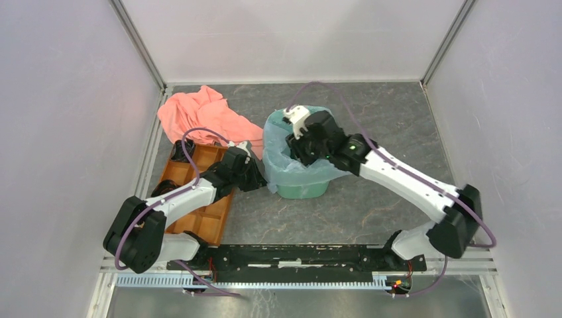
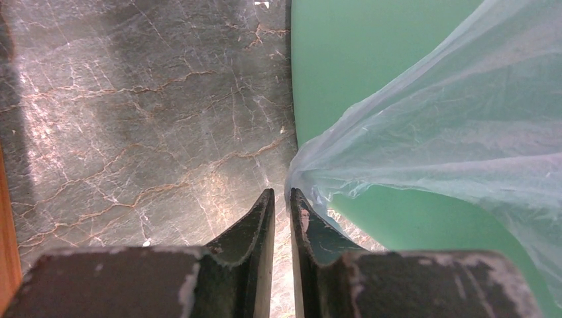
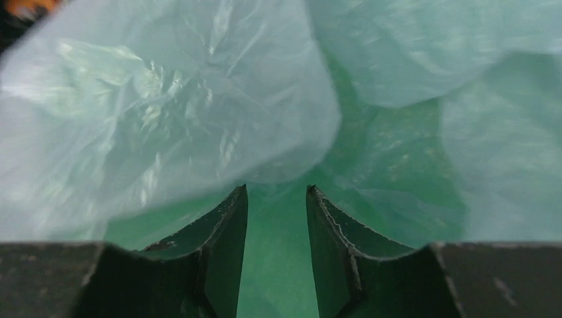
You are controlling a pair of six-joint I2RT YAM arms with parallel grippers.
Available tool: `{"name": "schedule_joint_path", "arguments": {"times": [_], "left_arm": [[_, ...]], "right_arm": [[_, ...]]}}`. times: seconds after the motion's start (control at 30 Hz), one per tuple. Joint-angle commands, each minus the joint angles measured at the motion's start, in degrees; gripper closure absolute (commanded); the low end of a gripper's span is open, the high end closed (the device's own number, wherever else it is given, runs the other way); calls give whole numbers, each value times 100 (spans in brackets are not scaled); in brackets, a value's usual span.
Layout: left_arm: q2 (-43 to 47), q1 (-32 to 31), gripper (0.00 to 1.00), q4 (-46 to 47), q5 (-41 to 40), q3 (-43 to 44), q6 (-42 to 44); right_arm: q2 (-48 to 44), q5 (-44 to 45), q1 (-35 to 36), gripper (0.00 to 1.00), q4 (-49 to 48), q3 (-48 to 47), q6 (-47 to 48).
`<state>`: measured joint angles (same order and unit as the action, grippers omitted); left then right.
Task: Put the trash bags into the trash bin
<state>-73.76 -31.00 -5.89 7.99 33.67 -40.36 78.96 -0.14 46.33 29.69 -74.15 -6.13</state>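
Observation:
The mint-green trash bin point(image 1: 303, 190) stands mid-table with the pale blue trash bag point(image 1: 281, 159) draped over its rim. My right gripper point(image 1: 298, 151) reaches down into the bin's mouth. In the right wrist view its jaws point(image 3: 276, 189) stand apart, with crinkled bag film point(image 3: 152, 112) just ahead of the tips and nothing between them. My left gripper point(image 1: 260, 177) sits low beside the bin's left wall point(image 2: 358, 59). Its fingers point(image 2: 278, 192) are nearly together, and the bag point(image 2: 450, 132) is drawn taut to a gathered corner that ends at the tips.
A salmon-pink cloth point(image 1: 199, 112) lies at the back left. An orange compartment tray point(image 1: 205, 192) lies along the left edge under my left arm, several of its compartments showing. Enclosure walls ring the grey marbled table point(image 2: 132, 132).

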Motion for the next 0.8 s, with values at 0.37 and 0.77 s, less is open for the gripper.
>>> {"name": "schedule_joint_path", "arguments": {"times": [0.37, 0.77], "left_arm": [[107, -22, 80, 24, -39, 144, 141], [117, -24, 80, -45, -28, 161, 208]], "right_arm": [[1773, 962, 403, 51, -510, 401, 32], [1324, 1212, 402, 16, 502, -885, 35]]}}
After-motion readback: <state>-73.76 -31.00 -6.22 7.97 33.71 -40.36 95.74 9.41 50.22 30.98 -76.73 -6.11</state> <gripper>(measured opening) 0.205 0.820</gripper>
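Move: The right hand is at the mouth of the bin, fingers part-open; the middle of the trash bag lining the bin lies about 11 cm below it, 4 cm ahead and 1 cm to its right. The pink cloth lies some 22 cm ahead, 25 cm left and 22 cm below that hand, the wooden tray level with it, 30 cm left and 22 cm below. From the left hand, low by the bin's near-left side, the bag's middle is about 12 cm right, 4 cm ahead and 6 cm up. The right hand plunges about 13 cm down inside the trash bag, its left side tipping down nearly 20 degrees so the fingers point more steeply into the bin, then rises some 3 cm while the fingers spread from under half to almost wide open, one of them under a fold of bag film at the end. The left hand stays put beside the bin, its nearly shut fingertips still at the bag's drawn-down edge. ##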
